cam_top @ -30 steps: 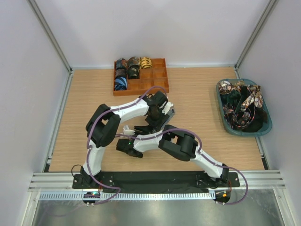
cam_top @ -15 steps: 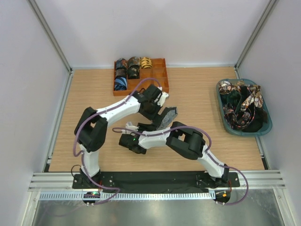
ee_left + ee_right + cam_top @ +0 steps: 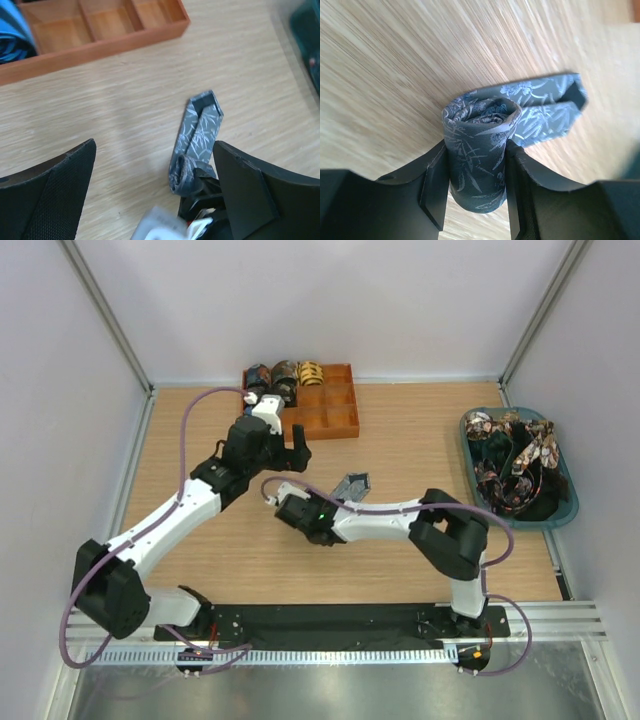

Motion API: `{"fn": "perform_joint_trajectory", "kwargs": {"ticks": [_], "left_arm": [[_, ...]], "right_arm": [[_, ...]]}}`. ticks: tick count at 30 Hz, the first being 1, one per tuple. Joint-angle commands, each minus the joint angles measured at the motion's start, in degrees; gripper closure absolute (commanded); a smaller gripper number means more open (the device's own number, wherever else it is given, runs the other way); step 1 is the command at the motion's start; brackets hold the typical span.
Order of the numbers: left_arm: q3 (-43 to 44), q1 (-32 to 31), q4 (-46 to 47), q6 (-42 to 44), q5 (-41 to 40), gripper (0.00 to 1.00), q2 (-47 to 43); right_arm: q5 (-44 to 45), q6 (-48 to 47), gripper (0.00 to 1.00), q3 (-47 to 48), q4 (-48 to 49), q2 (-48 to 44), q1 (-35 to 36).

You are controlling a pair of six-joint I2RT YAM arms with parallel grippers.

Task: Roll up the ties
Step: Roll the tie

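A grey-blue leaf-print tie (image 3: 477,165) is partly rolled into a small cylinder, and my right gripper (image 3: 476,150) is shut on that roll. Its folded loose tail (image 3: 547,107) lies flat on the wooden table beyond the roll. In the top view the tie (image 3: 353,484) lies mid-table at the tip of the right gripper (image 3: 335,498). My left gripper (image 3: 288,452) hovers up and to the left of it, near the tray. It stands wide open (image 3: 154,150) with nothing between its fingers, and the tie (image 3: 197,130) shows just inside its right finger (image 3: 240,185).
An orange divided tray (image 3: 340,427) at the back holds several rolled ties (image 3: 285,375); a blue one (image 3: 15,30) shows in the left wrist view. A teal bin (image 3: 560,512) at the right holds a heap of loose ties (image 3: 515,455).
The left gripper has opened, let go of the tie and drawn back up and left toward the tray. The right gripper keeps hold of the roll and has barely moved.
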Motion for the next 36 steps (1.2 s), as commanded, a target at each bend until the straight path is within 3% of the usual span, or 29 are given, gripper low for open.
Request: {"fn": "perform_joint_trajectory", "kwargs": {"ticks": [1, 6, 10, 15, 26, 32, 36], "left_arm": [[-3.41, 0.08, 6.80, -4.61, -12.54, 0.00, -5.15], [-11.14, 0.79, 9.43, -14.36, -26.19, 0.00, -12.87], [-18.43, 1.75, 13.92, -16.57, -27.34, 0.00, -16.66], [-21.35, 1.93, 14.98, -15.70, -28.05, 0.00, -16.41], [-26.88, 1.84, 23.32, -8.59, -9.34, 0.00, -12.37], [-32.42, -2.28, 33.16, -2.53, -6.34, 0.00, -9.91], [-33.04, -7.11, 34.49, 9.22, -3.45, 0.00, -7.62]], "right_arm": [[-28.45, 2.89, 0.66, -4.31, 7.48, -2.68, -2.87], [-38.94, 3.51, 0.66, -7.65, 10.73, -6.03, -8.31], [-49.66, 5.87, 0.66, -8.97, 12.49, -6.38, -12.97], [-60.91, 7.99, 0.67, -6.78, 9.77, -3.31, -18.08], [-82.27, 15.27, 0.67, -4.58, 10.21, 5.56, -28.79], [-84.74, 17.83, 0.71, -2.38, 9.16, 11.10, -30.82], [-83.78, 18.89, 0.73, -1.15, 7.84, 13.48, -31.26]]}}
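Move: Nearly beneath the open left hand sits the rolled part of the tie, about 17 cm down, 3 cm nearer the base and 4 cm to its right. The right hand already has that roll pinched between its fingers, low over the table. The tie's free end lies about 8 cm ahead and 7 cm right of the roll. The wooden tray's middle stands roughly 23 cm ahead of the left hand and 2 cm to its left. Keeping its pinch on the roll, the right hand wheels round by some 90 degrees, its fingers going from pointing forward and down to pointing left and down, and shifts about 4 cm left. The left hand, staying wide open, first sweeps 10 cm left out of the way, then comes back right while sinking about 10 cm and drawing back 5, towards the roll. ##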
